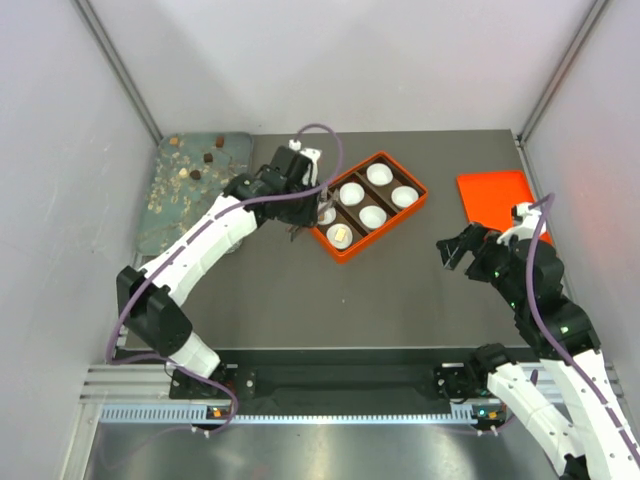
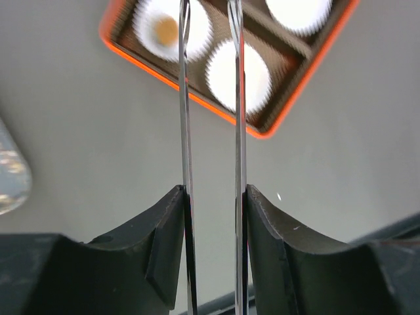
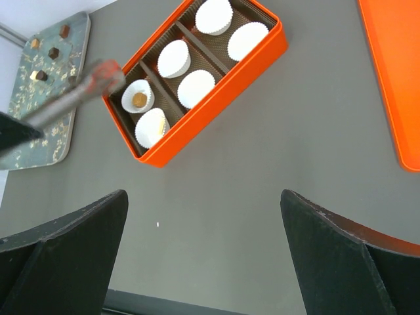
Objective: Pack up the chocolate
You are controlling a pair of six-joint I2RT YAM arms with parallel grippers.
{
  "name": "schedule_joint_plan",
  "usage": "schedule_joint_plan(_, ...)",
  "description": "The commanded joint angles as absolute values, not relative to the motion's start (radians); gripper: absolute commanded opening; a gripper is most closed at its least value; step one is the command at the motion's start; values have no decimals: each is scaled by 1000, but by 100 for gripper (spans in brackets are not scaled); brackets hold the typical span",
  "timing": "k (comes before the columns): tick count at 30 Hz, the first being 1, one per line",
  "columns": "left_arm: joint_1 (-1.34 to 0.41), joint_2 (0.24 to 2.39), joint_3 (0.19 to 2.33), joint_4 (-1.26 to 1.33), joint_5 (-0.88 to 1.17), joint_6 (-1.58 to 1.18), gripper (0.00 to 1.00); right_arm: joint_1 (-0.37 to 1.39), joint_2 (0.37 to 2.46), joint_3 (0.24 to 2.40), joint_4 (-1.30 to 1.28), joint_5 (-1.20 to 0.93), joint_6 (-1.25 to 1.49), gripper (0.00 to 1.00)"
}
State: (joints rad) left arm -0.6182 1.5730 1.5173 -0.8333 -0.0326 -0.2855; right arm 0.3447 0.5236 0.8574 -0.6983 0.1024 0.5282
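Observation:
Several small dark and tan pieces of chocolate (image 1: 208, 157) lie on the speckled tray (image 1: 165, 215) at the far left, also seen as chocolate (image 3: 54, 52) from the right wrist. The orange box (image 1: 400, 215) holds white paper cups. One cup has a tan chocolate (image 3: 139, 98) (image 2: 165, 29) in it; the corner cup beside it holds a cream piece (image 1: 339, 236). My left gripper (image 1: 303, 208) (image 2: 211, 193) is shut on thin metal tongs (image 2: 185, 118), whose two blades stand apart over those cups with nothing between them. My right gripper (image 1: 450, 250) (image 3: 203, 197) hangs open above bare table.
An orange lid (image 1: 503, 200) (image 3: 394, 65) lies flat at the right, beyond the right gripper. The other paper cups (image 1: 373, 216) in the box look empty. The left arm stretches across between tray and box. Grey walls close in both sides.

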Motion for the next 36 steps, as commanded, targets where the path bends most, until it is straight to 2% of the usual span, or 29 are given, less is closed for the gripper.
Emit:
schedule_joint_plan(1,-549,1572,1624,-841,-117,-279,45,354,502,858,-672,95,537,100)
schedule_joint_plan(11,-111,1595,1611,-710,-153,-311,46,354,482,816,-640,66,542,100)
schedule_joint_plan(17,50,1657,1598,-612,-114,-321,48,354,488,798,-620,60,525,100)
schedule_joint_plan(23,58,1709,1575,-557,104,-267,48,353,509,795,-604,66,509,100)
schedule_joint_plan(36,48,1735,1442,-549,115,-227,49,354,545,798,-575,60,511,100)
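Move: The dark chocolate by the tray's right rim lies some 17 cm ahead of the left hand, 19 cm to its left and 17 cm below. A second dark chocolate sits about 12 cm to the left of it and 4 cm farther out, a third about 9 cm left of it and 9 cm farther. The filled near cup is level with the hand, 8 cm to its right and 17 cm down. From the right hand, the rim chocolate is about 29 cm ahead, 50 cm left and 22 cm below. Sweeping fast to the left and forward, the left hand carries the empty tongs away from the orange box to the rim chocolate, about 25 cm left and 13 cm out, rising slightly, then sinking some 8 cm over the tray and easing a few cm back to the right. The wrist swings counter-clockwise about 40 degrees and returns by ten; the fingers keep their hold on the tongs. ##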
